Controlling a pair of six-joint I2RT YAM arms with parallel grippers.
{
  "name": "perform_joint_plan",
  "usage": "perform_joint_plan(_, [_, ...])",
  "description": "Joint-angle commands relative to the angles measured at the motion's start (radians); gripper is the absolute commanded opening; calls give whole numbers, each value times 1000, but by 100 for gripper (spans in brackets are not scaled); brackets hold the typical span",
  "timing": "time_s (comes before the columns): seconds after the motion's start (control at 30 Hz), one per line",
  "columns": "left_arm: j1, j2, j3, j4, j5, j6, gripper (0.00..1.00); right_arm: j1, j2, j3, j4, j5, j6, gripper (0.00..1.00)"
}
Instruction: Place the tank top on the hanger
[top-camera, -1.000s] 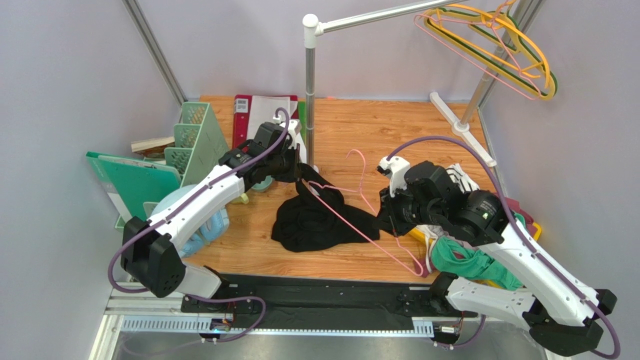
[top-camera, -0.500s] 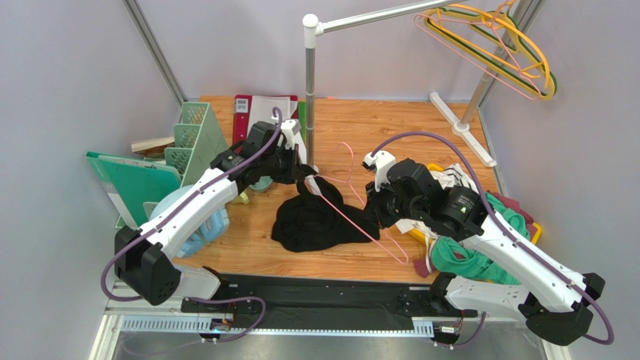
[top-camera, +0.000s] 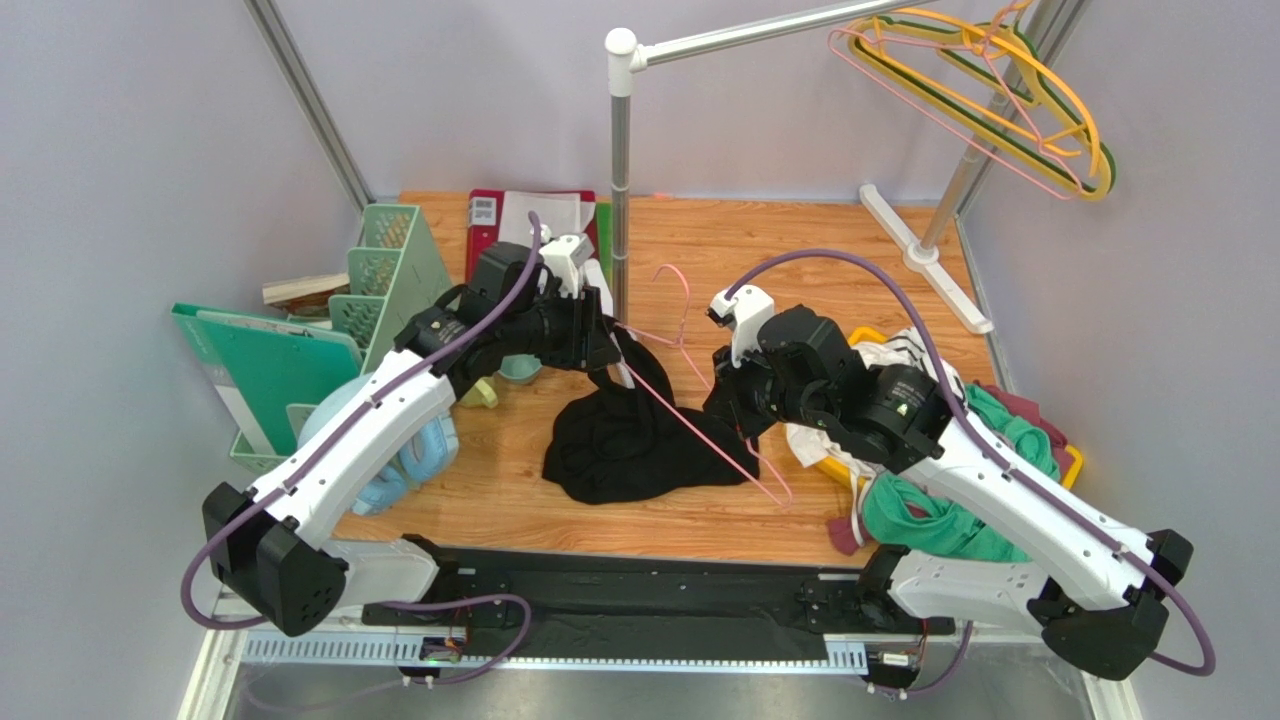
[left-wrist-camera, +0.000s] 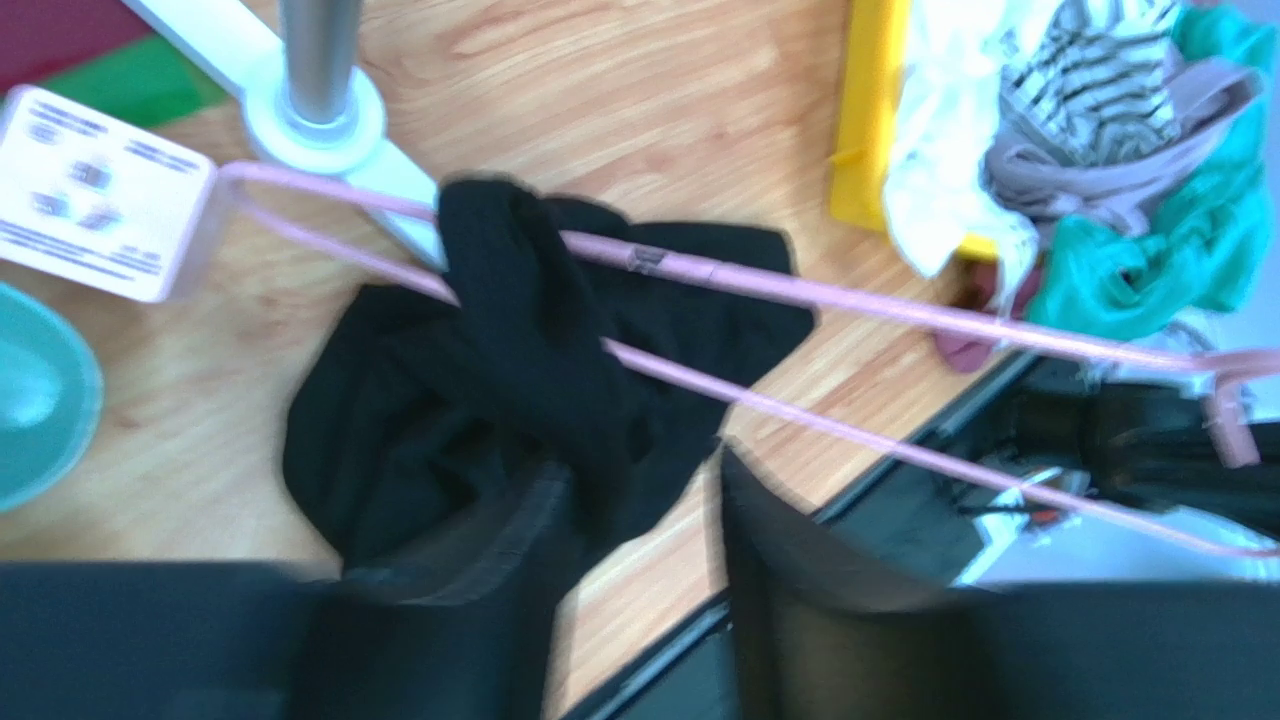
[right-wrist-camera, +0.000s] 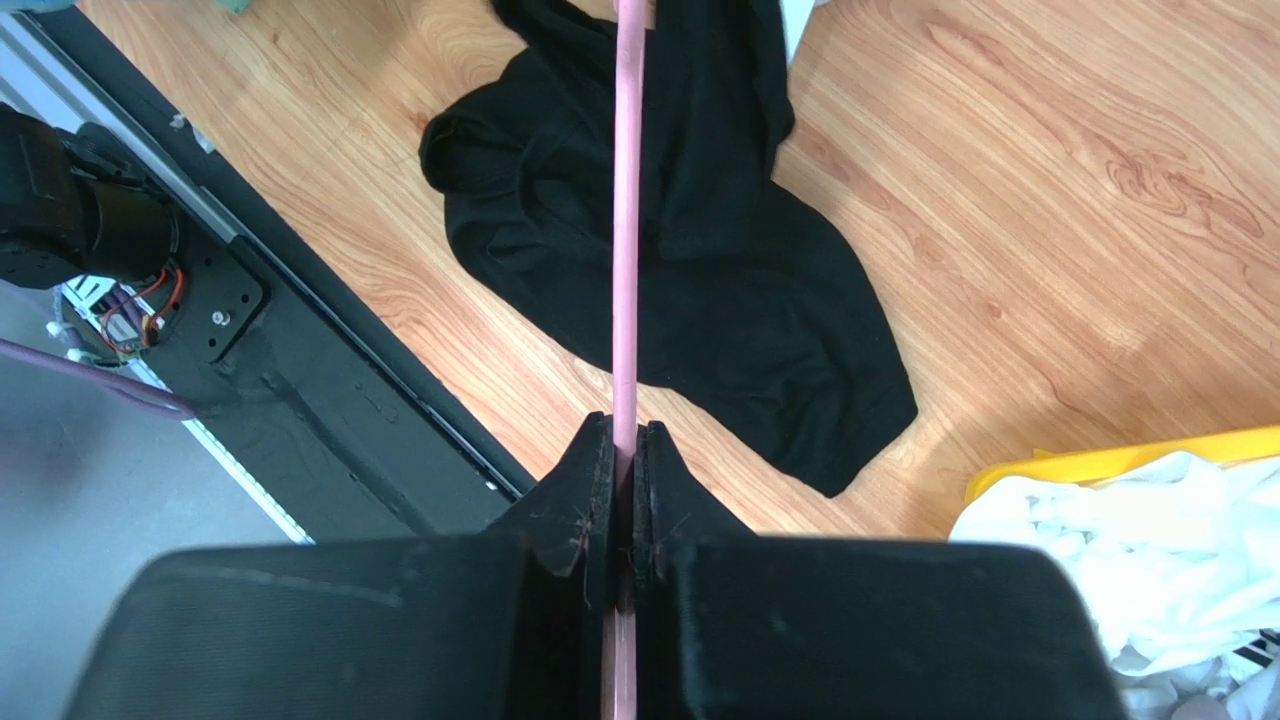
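Note:
The black tank top (top-camera: 631, 438) lies crumpled on the wooden table, and one part of it is lifted and draped over the end of the pink hanger (top-camera: 706, 428). In the left wrist view that black fabric (left-wrist-camera: 504, 285) crosses both pink wires (left-wrist-camera: 842, 300). My left gripper (top-camera: 601, 342) hovers at that end with its jaws apart (left-wrist-camera: 639, 525), and bare wood shows between them. My right gripper (top-camera: 733, 402) is shut on the hanger's wire (right-wrist-camera: 625, 435), which runs straight out over the tank top (right-wrist-camera: 706, 285).
A metal rack pole (top-camera: 619, 180) stands just behind the left gripper. More hangers (top-camera: 992, 90) hang on its rail at the top right. A yellow basket (top-camera: 834, 468) with striped and green clothes (top-camera: 947, 518) sits at the right. A green file rack (top-camera: 391, 278) and a teal bowl (top-camera: 519, 365) are at the left.
My right arm has carried the hanger to the left and farther back. My left gripper has opened and let go of the black fabric, which now hangs on the hanger's end.

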Motion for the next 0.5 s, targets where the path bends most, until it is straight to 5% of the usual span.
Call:
perform_joint_plan(0.0, [22, -45, 28, -13, -68, 17, 62, 4, -30, 49, 76, -8, -22, 0])
perform_joint_plan(0.23, [125, -103, 73, -56, -15, 60, 80, 4, -72, 20, 221, -79, 12, 0])
perform_joint_plan(0.47, [175, -204, 141, -81, -16, 166, 82, 3, -87, 66, 228, -107, -18, 0])
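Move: The tank top's strap lies at the left hand's fingertips, its pads already partly open. The hanger's left end, already through the strap, is about 4 cm ahead of the pads. The garment's body lies on the table about 6 cm to the hand's right, level with it and 20 cm below. The pole's foot is some 16 cm ahead and 2 cm right, equally low. From the right hand, which holds the hanger, the strap lies about 10 cm ahead and 16 cm left at nearly its height. The left hand opens its partly open fingers nearly all the way, comes free of the strap and backs off about 6 cm to its left while rising about as much, easing slightly forward, its fingers tipping up and turning a little counter-clockwise. The right hand keeps the hanger pinched and, after a slow start, lifts it about 5 cm with a small shift left, rolling its left side up some 10 degrees so that the hanger's threaded end is raised. ##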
